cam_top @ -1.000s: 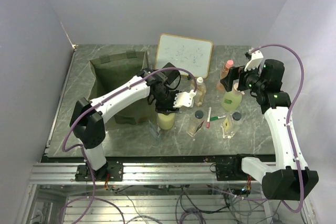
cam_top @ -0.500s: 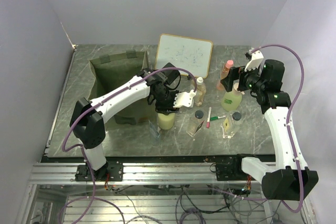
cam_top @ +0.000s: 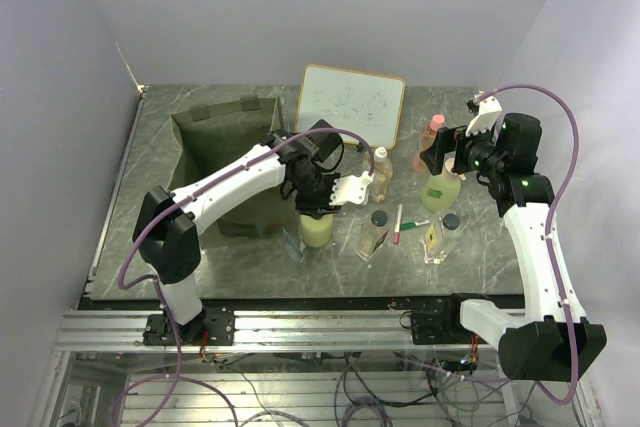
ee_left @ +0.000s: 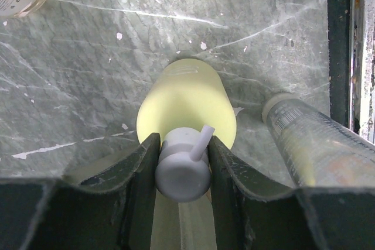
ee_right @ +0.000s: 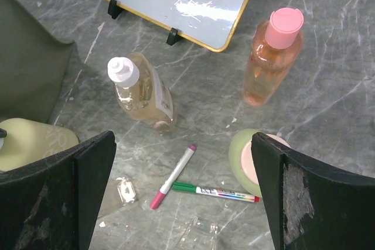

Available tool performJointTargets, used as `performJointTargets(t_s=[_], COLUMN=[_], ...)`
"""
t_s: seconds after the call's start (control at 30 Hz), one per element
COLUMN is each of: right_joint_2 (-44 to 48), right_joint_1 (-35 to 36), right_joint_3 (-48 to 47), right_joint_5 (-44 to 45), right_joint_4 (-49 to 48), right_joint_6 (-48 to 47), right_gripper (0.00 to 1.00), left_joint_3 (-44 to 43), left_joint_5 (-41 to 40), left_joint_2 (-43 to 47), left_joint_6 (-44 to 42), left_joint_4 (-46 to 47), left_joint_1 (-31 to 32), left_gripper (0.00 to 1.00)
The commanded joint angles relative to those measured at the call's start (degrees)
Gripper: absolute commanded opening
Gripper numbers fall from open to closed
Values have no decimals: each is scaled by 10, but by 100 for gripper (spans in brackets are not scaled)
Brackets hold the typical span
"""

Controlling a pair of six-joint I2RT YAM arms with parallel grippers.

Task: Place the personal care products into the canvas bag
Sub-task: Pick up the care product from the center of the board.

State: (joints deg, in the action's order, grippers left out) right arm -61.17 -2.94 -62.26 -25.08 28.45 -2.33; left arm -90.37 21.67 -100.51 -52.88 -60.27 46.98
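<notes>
The yellow-green bottle (ee_left: 186, 106) stands upright in front of the olive canvas bag (cam_top: 215, 147). My left gripper (ee_left: 183, 163) reaches down over it, and both fingers press on its white cap (ee_left: 179, 174). From above, that gripper (cam_top: 318, 209) sits just over the bottle (cam_top: 317, 232). My right gripper (ee_right: 184, 165) hangs open above the table with nothing between its fingers. The green bottle with the peach pump (ee_right: 249, 159) stands by its right finger. Beyond are the orange pink-capped bottle (ee_right: 272, 57) and the clear amber bottle (ee_right: 143, 92).
A wood-framed whiteboard (cam_top: 350, 102) stands at the back. A pink marker (ee_right: 174, 177) and a green marker (ee_right: 217, 191) lie under the right gripper. Two clear dark-capped bottles (cam_top: 375, 232) (cam_top: 440, 234) stand near the front. Another clear bottle (ee_left: 316, 147) stands beside the yellow-green one.
The left gripper's fingers have closed in onto the white cap. Neither arm has shifted visibly, and the right gripper stays open.
</notes>
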Motion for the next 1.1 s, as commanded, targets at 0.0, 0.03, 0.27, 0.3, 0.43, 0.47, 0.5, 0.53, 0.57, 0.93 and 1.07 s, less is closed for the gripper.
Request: performJointTargets(t_s=[0.0, 0.03, 0.27, 0.3, 0.43, 0.47, 0.5, 0.53, 0.57, 0.93, 1.07], right_joint_2=[5, 5, 6, 6, 4, 3, 1, 0, -2, -13, -19], right_joint_1=[-4, -4, -4, -4, -4, -4, -4, -4, -4, -4, -4], right_joint_3=[-9, -8, -11, -12, -18, -19, -21, -23, -25, -45, -49], right_joint_5=[-2, -2, 0, 1, -2, -3, -4, -4, -4, -29, -40], right_joint_4=[-3, -3, -1, 0, 3, 4, 5, 5, 6, 7, 5], right_joint_6=[-2, -1, -7, -9, -13, -14, -16, -19, -20, -23, -21], right_gripper=[100, 100, 100, 100, 100, 100, 100, 100, 100, 100, 100], left_joint_3=[-14, -18, -50, -56, -76, -80, -84, -87, -89, -152, -166], left_joint_5=[24, 27, 19, 16, 9, 8, 9, 9, 11, 2, -5], left_joint_2=[3, 4, 10, 10, 13, 15, 17, 20, 23, 63, 82], left_joint_6=[-9, -9, 3, 7, 16, 18, 18, 18, 19, 69, 78], left_joint_4=[-4, -6, -7, -7, -10, -11, -12, -14, -16, -17, -23], left_joint_1=[-1, -1, -1, -1, 0, -1, -1, -1, -1, -1, -1], left_gripper=[25, 20, 7, 7, 7, 7, 7, 7, 7, 7, 7])
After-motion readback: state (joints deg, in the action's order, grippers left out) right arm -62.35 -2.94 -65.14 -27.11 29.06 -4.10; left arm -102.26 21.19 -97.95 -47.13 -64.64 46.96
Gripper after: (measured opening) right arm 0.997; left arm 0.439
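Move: The left fingers are already closed on the pump head of the yellow bottle, its body some 8 cm below them. The canvas bag's middle lies about 18 cm to this hand's left and 9 cm ahead, a little lower. The clear tube stands roughly 8 cm back and 4 cm left, the dark-capped bottle 5 cm back and 12 cm right, the amber bottle 7 cm ahead and 13 cm right. From the idle right hand, the bag is about 41 cm left, 4 cm back and 16 cm down. Keeping the yellow bottle's pump head pinched between its fingers, the left hand lingers at first, then lifts with gathering speed, almost straight up by about 7.5 cm and away from the table top. On the way the wrist tilts by not quite 10 degrees, fingertips swinging a little to the right, while the grip width stays as it was. ##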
